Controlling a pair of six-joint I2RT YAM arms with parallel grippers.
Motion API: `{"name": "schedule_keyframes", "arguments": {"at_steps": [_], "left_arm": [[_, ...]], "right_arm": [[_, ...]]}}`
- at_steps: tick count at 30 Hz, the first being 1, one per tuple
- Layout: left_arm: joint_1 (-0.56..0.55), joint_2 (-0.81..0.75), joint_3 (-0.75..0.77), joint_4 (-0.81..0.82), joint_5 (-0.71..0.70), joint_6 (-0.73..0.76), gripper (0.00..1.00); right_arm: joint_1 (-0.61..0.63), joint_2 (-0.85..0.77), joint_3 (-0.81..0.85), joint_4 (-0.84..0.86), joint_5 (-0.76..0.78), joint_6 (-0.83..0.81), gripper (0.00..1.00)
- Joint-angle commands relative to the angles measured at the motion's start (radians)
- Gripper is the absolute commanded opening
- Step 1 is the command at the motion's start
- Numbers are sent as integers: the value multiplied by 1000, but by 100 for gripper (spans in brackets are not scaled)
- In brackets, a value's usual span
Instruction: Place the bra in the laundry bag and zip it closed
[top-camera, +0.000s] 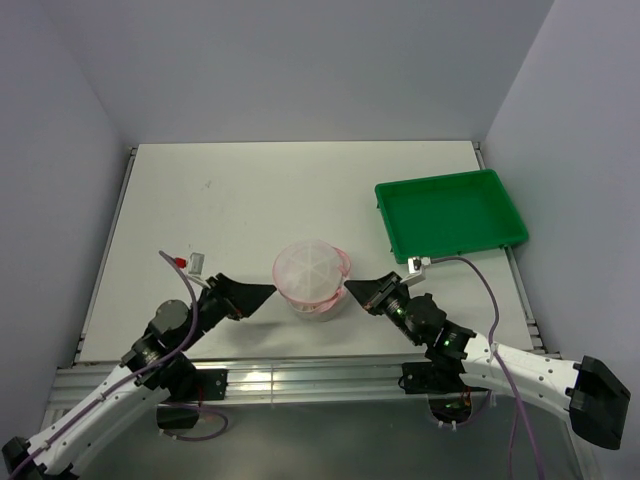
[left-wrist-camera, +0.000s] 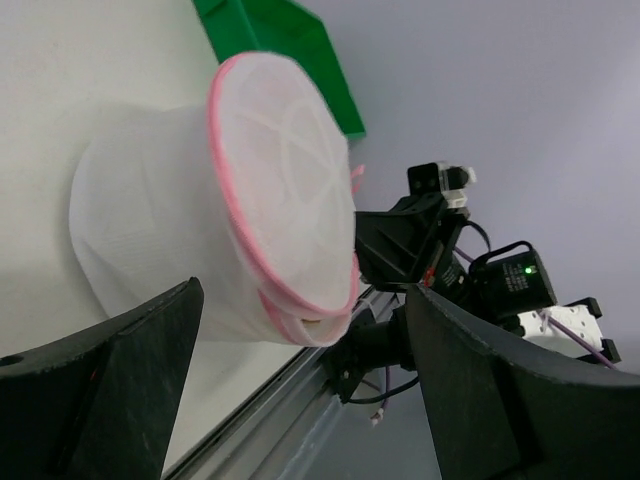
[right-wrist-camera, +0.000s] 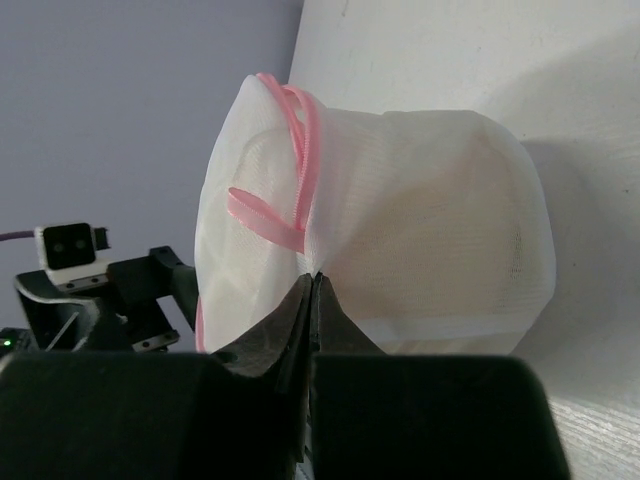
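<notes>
The laundry bag (top-camera: 311, 278) stands as a white mesh dome with a pink zipper band, near the table's front edge between both arms. A beige tint of the bra (right-wrist-camera: 430, 250) shows through the mesh from inside the bag. My right gripper (top-camera: 350, 291) is at the bag's right side, shut on a pinch of the mesh (right-wrist-camera: 315, 278) just below a loose pink ribbon loop (right-wrist-camera: 265, 215). My left gripper (top-camera: 268, 292) is at the bag's left side, open, its fingers (left-wrist-camera: 130, 380) spread wide with nothing held. The bag (left-wrist-camera: 270, 190) fills the left wrist view ahead of them.
A green plastic tray (top-camera: 450, 213) sits at the right, behind the right arm. The metal rail (top-camera: 300, 378) of the table's front edge runs just below the bag. Walls close the table on the left, back and right.
</notes>
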Motion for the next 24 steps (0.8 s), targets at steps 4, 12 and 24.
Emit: {"name": "schedule_keyframes", "arguments": {"at_steps": [4,12,24], "left_arm": [[-4,221,-50,308,83,-69,86],[-10,459,48,462,107,19,46],[8,614,112,556,212,171,0]], "right_arm": [[-1,12,-36,59,27,2,0],[11,9,-54,76,9,2,0],[25,-150,-48,-95,-51,-37,75]]}}
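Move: The pink zip edge at the left of the standing laundry bag lies some 5 cm to the right of the open left hand, about 2 cm ahead and 3 cm below; the bag's middle is about 10 cm right, 2 cm ahead and 7 cm down. The shut right hand is about 18 cm right of it, level fore-and-aft and 4 cm lower. From the right hand, that left-hand stretch of zip edge is about 13 cm left, 2 cm ahead and 1 cm up. The left hand reaches about 6 cm to the right and a little forward to the bag's pink zip edge, first dipping some 5 cm with open fingers, then climbing back most of that while they shut and pinch the edge. The right hand holds nearly still with its fingers shut at the other side of the zip edge until the left has closed, then opens, lets go and draws back about 1.5 cm, the fingers staying spread around the pink pull. ##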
